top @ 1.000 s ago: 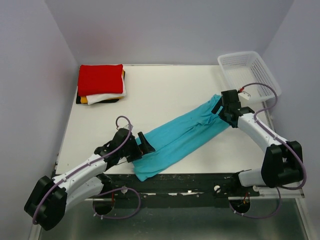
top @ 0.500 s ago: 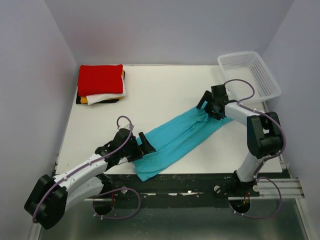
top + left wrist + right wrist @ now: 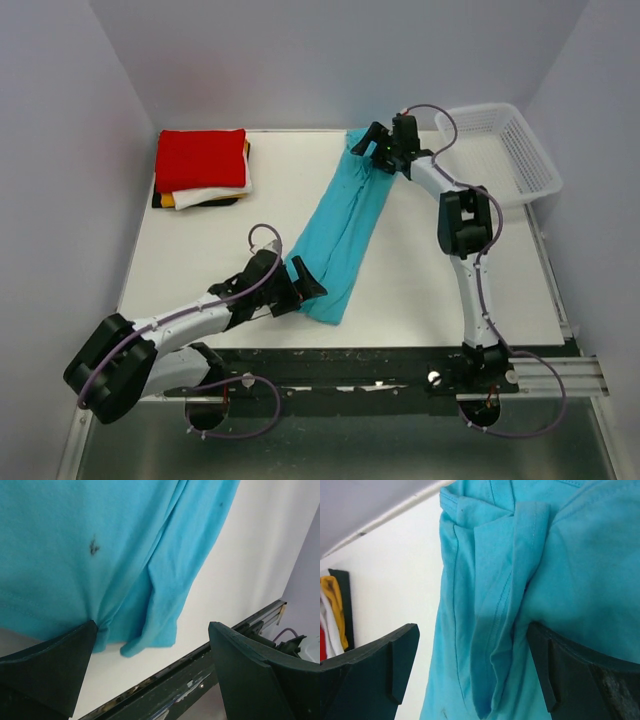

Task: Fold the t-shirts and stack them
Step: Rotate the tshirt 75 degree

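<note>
A turquoise-blue t-shirt (image 3: 345, 225) lies in a long narrow strip from the table's front edge to its back. My left gripper (image 3: 303, 280) is at the strip's near end, open; the hem (image 3: 135, 645) touches its left finger (image 3: 60, 660). My right gripper (image 3: 368, 146) is at the far end, open, with bunched collar and sleeve folds (image 3: 505, 605) between its fingers and cloth lying against the right finger (image 3: 565, 670). Folded t-shirts are stacked at the back left: red (image 3: 200, 158) on top, then white (image 3: 218, 194), yellow-orange (image 3: 170, 200) and black (image 3: 158, 199).
A white mesh basket (image 3: 500, 150) stands at the back right corner, just right of the right arm. The table's dark front rail (image 3: 200, 675) runs close below the shirt's near end. Grey walls close in the left, back and right sides.
The right arm swung from the right side to the back middle, taking the shirt's far end with it. The strip turned from a diagonal to nearly front-to-back. The left gripper shifted slightly right.
</note>
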You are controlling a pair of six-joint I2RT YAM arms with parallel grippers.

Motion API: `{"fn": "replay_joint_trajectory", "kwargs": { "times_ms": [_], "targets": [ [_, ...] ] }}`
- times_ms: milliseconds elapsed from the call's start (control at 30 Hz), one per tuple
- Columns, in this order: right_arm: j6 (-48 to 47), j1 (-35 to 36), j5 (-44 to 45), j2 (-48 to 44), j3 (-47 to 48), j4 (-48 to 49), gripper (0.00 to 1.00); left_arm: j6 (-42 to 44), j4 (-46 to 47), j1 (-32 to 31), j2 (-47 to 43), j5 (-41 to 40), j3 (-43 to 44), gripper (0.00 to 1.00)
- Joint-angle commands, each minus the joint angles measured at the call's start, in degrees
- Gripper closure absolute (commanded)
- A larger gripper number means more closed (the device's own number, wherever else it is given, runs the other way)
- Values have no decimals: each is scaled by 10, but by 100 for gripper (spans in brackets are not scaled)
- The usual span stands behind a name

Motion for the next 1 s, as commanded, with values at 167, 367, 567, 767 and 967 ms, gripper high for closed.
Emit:
{"fn": "replay_joint_trajectory", "kwargs": {
  "times_ms": [167,367,567,767,967],
  "targets": [
    [-67,35,-47,160,213,-13,0,-30,6,-119,113,-35,112,1],
    [-149,60,55,22,154,-54,0,6,-87,-172,83,-87,159,1],
    [-140,61,138,-194,-41,-85,0,50,-269,-170,-44,-238,177,1],
    [-130,113,162,-385,-321,-58,0,110,-213,10,-63,-159,115,1],
    [-71,183,131,-501,-516,-51,0,135,-174,111,24,-133,121,2]
  ]
}}
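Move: The t-shirt lies as a long strip between the hands: its middle is about 19 cm ahead and 8 cm right of the left hand, and some 25 cm back and 5 cm left of the right hand. Its near edge lies roughly 9 cm behind and 2 cm right of the left hand; its far end is right under the right hand. The cloth is about 2 cm below both. The white basket stands about 35 cm right of the right hand. Both wide-open grippers are still on the t-shirt. The right works on some 4 cm forward and 5 cm left at the far end, then lifts off and draws back about 24 cm over the strip, rising and tipping its fingers upward. The left sweeps 8 cm right at the near end, comes free upward, then swings back left and forward and sinks towards the near left corner, rolling about 20 degrees. ##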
